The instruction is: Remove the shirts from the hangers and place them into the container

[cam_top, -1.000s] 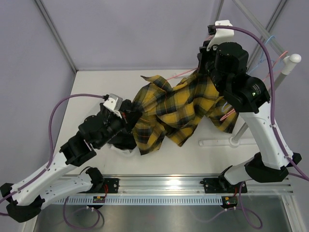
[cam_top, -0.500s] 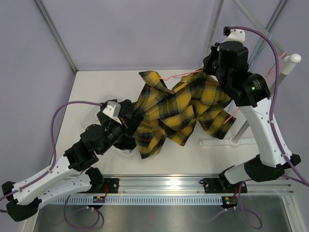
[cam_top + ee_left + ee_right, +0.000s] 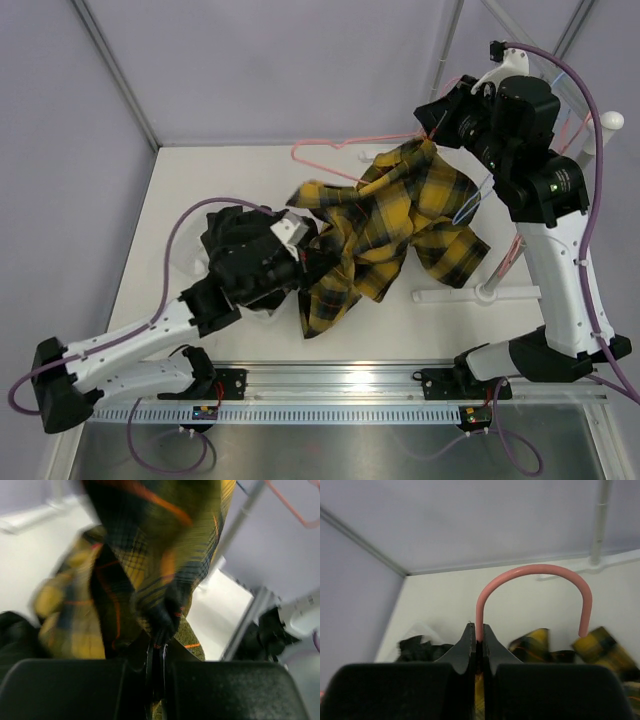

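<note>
The yellow-and-black plaid shirt (image 3: 395,225) hangs stretched between my two grippers above the table. My left gripper (image 3: 305,262) is shut on its lower part, and the left wrist view shows plaid cloth (image 3: 150,545) pinched at the fingertips (image 3: 156,650). High at the back right, my right gripper (image 3: 437,125) is shut on the hook of a pink hanger (image 3: 535,572). The hanger's wire (image 3: 375,139) sticks out bare to the left of the shirt. A black shirt (image 3: 235,235) lies in the container (image 3: 417,629), which sits mostly hidden under my left arm.
The white pole with a round knob (image 3: 606,124) stands at the right, its base bar (image 3: 455,295) lying on the table. More pink hangers (image 3: 512,255) and a light blue one (image 3: 470,207) hang by the pole. Grey walls close in the back and both sides.
My right gripper has stayed nearly in place, with the hanger's wire now bare on the left. My left gripper has swung right with the plaid cloth, and the shirt has bunched narrower.
</note>
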You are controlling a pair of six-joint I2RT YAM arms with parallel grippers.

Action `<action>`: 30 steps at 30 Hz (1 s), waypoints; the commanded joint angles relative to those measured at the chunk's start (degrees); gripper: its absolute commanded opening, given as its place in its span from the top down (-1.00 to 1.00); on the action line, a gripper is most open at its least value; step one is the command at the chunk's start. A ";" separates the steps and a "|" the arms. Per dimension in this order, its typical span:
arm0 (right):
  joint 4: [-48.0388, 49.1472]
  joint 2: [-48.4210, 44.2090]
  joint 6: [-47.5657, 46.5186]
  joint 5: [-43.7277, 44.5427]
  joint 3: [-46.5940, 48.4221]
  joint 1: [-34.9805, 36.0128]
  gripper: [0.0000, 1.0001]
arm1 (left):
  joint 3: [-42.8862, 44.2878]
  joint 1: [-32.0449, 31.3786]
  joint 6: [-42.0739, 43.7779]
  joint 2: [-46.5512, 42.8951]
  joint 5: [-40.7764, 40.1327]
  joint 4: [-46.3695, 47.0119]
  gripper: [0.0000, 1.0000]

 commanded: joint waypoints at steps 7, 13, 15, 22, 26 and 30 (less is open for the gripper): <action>12.60 -3.40 5.63 -17.56 -0.74 0.11 1.00 | 11.05 -5.60 5.40 16.97 15.42 3.52 1.00; 6.26 -5.59 -3.61 -12.10 -3.63 0.11 1.00 | 20.01 -7.18 12.15 10.13 -0.76 -11.19 0.31; 6.34 -6.48 -5.72 -12.62 -6.36 0.20 1.00 | 24.49 -7.36 14.80 8.01 -2.61 -16.24 0.02; 5.73 -8.68 -8.71 -11.12 -10.93 0.20 1.00 | 27.33 -8.77 17.80 -3.85 -14.21 -27.69 -0.60; 4.41 -8.32 -9.24 -14.21 -10.94 0.55 1.00 | 26.61 -8.77 20.87 -5.80 -16.67 -27.24 -0.60; 3.18 -8.41 -10.29 -14.65 -10.68 1.69 1.00 | 27.32 -8.77 24.12 -3.61 -14.67 -26.55 -0.61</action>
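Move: The plaid shirt is bunched in the left hand's shut fingers, its middle about 13 cm to the right and 5 cm ahead of them. The pink hanger, still partly in it, is some 12 cm ahead, 8 cm right and 14 cm up. The container with the dark shirt is about 20 cm left, 6 cm ahead and 24 cm down. From the right hand, which grips the hanger's hook, the plaid shirt is roughly 12 cm back, 8 cm left and 18 cm below. The plaid shirt is drawn off the pink hanger by the left hand, which drags it about 8 cm right and 6 cm down, a little back. The left fingers then open wide and let go, and the hand climbs some 20 cm, swings left away from the shirt and tips up. The right hand keeps its hold on the hook, hitching it up-left and slightly back while turning counter-clockwise, then lowering some 7 cm. ##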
